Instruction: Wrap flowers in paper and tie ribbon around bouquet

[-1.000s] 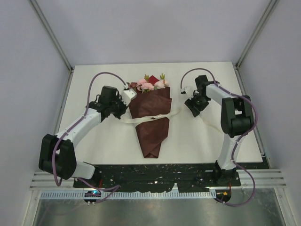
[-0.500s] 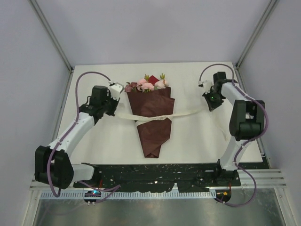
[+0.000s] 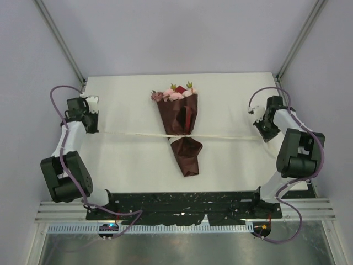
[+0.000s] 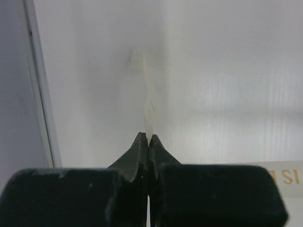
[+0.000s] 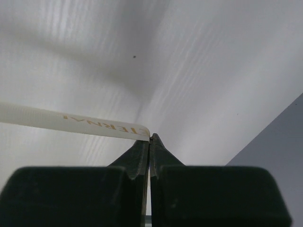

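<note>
The bouquet [image 3: 179, 118] lies in the middle of the table: a cone of dark maroon paper [image 3: 187, 157] with pink flowers [image 3: 174, 94] at its far end. The cream ribbon [image 3: 132, 134] runs taut straight across the table and pinches the cone at its waist. My left gripper [image 3: 91, 130] is shut on the ribbon's left end at the table's left side. My right gripper [image 3: 264, 137] is shut on the right end at the right side. In the left wrist view the ribbon [image 4: 147, 101] sticks out of the closed gripper [image 4: 148, 138]. In the right wrist view the printed ribbon [image 5: 71, 122] bends away from the closed gripper [image 5: 150, 138].
The white table [image 3: 231, 99] is bounded by grey walls and metal corner posts [image 3: 60, 44]. The left edge rail [image 4: 38, 94] is close to my left gripper. The black base plate [image 3: 182, 201] lies along the near edge.
Both arms have swung outward to the table's sides, pulling the slack ribbon into a straight tight line. The paper cone has cinched in at its waist and shifted slightly.
</note>
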You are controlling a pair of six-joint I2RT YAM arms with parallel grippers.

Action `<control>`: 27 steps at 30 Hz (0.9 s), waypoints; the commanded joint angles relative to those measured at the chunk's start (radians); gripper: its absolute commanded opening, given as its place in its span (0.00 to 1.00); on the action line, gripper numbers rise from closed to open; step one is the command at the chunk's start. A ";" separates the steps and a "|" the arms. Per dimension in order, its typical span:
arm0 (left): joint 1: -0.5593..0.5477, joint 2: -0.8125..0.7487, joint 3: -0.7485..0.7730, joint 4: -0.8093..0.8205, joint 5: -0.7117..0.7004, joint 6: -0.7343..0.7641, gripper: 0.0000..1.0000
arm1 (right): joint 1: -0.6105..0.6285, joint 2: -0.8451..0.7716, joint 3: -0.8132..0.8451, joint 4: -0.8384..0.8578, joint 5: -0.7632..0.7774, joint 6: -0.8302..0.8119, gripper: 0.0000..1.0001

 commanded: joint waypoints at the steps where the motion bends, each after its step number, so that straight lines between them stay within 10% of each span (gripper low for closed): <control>1: 0.112 0.071 0.104 -0.004 -0.064 0.104 0.00 | -0.074 0.009 -0.064 0.135 0.193 -0.117 0.05; 11: 0.284 0.254 0.301 -0.033 -0.164 0.134 0.00 | -0.316 0.090 -0.129 0.275 0.308 -0.285 0.05; 27: 0.379 0.367 0.464 -0.082 -0.199 0.122 0.00 | -0.370 0.125 -0.105 0.326 0.316 -0.317 0.05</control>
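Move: Between the two hands lies the bouquet's waist, where the ribbon crosses the paper: about 43 cm to the left hand's right, some 2 cm back and 7 cm lower. From the right hand it is roughly 45 cm to the left, 2 cm ahead and 2 cm lower. The flower heads sit around 25 cm farther out than the waist and 3 cm left of it; the paper's tail end lies about 16 cm back of it and 4 cm to its right. Pulling the ribbon apart with both grippers kept shut on it, the arms draw away from the bouquet's waist. The left hand goes about 10 cm left and sinks some 3 cm, its fingers tipping about 15 degrees steeper. The right hand goes about 10 cm right, with 4 to 5 cm back and 4 cm down, fast at first, then all but stopping while the left creeps on. ##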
